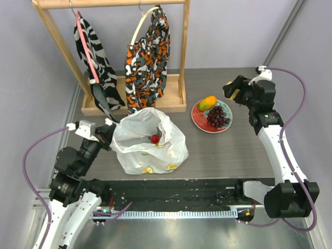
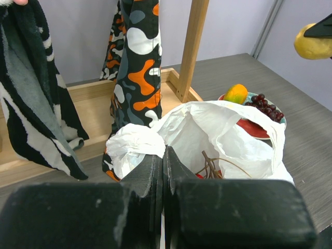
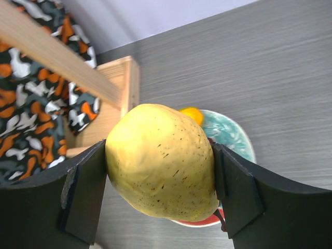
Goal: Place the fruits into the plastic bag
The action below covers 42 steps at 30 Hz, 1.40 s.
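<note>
The white plastic bag printed with citrus slices sits open on the table, with the red berries inside it. My left gripper is at the bag's left rim, jaws shut on a thin edge of the plastic bag. My right gripper hovers above and behind the plate, shut on the yellow pear, which fills the gap between its fingers. The orange-green mango and the dark grape bunch lie on the plate.
A wooden rack stands behind the bag. From it hang a zebra-striped cloth and an orange-black patterned cloth. A black rail runs along the near edge between the arm bases.
</note>
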### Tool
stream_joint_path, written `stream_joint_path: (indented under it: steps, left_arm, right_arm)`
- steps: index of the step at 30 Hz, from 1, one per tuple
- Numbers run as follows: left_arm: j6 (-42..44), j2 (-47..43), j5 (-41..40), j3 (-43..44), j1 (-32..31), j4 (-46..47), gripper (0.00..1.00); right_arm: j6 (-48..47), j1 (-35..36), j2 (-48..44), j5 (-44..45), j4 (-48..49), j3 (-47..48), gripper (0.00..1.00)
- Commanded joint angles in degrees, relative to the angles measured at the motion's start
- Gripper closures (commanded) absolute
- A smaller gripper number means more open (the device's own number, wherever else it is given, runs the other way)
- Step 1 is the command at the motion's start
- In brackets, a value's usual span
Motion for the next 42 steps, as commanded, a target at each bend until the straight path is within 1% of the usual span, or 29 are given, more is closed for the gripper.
stream_joint_path:
  steps: [1,2,3,8,9,12,13,23,32,39,42]
  left_arm:
    - [0.16,-0.29,0.49,0.51,0.01,1.13,1.00]
    - [0.16,-0.38,0.49,0.51,0.01,1.04,1.00]
    - [0.16,-0.30,0.41,0.51,0.01,1.13,1.00]
    - [0.16,-0.29,0.49,0.59,0.01,1.13,1.00]
    - [0.16,-0.29,0.49,0.59,0.01,1.13,1.00]
    - [0.16,-0.47,0.41,0.59,0.01,1.13,1.00]
    - [0.25,-0.47,0.41,0.59,0.01,1.04,1.00]
    - [0.16,-0.47,0.49,0.59,0.01,1.13,1.00]
    - [0.17,-0.47,0.49,0.59,0.01,1.13,1.00]
    - [0.16,-0.65,0.67,0.59,0.01,1.04,1.00]
    - [0.25,-0.47,0.85,0.59,0.01,1.13,1.00]
  right_arm:
    - [1.48,5.14,-2.52,-1.39,0.53,1.11,0.66]
    - [1.30,6.37,-2.61,0.36,0.35,1.38,0.66]
    - [1.21,9.25,-2.78,1.07,0.18,1.73,0.66]
    - [1.48,17.18,-3.66,4.06,0.00,4.54,0.66]
    - [1.48,19.72,-3.58,4.94,-0.09,4.98,0.66]
    - [1.30,23.07,-3.40,5.30,-0.09,6.13,0.66]
    - [1.21,24.99,-3.40,7.91,0.00,6.56,0.66]
    - [1.21,33.79,-3.14,10.13,0.96,8.50,0.67]
    - [1.12,40.04,-1.56,12.07,2.99,9.47,0.68]
    - [-0.28,46.54,0.47,14.35,2.37,11.66,0.69]
    - [-0.54,50.40,2.21,14.88,3.07,12.63,0.69]
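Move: I hold the yellow fruit in my right hand, and the bag's open mouth lies about 38 cm to its left, 17 cm back and 16 cm lower. The plate is some 6 cm to the left, nearly level fore and aft, 22 cm down; on it the grapes sit about 2 cm left, the mango roughly 8 cm left and 8 cm ahead, both some 20 cm down. From my left hand, the mouth is about 13 cm right, 2 cm ahead and 15 cm lower. I sweep my right hand some 25 cm to the left, carrying the yellow fruit over the plate towards the bag's mouth, while drawing it back about 10 cm and lifting it a little. The wrist swings counter-clockwise as it goes and the fingers keep their hold; my left hand stays still, still pinching the bag's rim. ##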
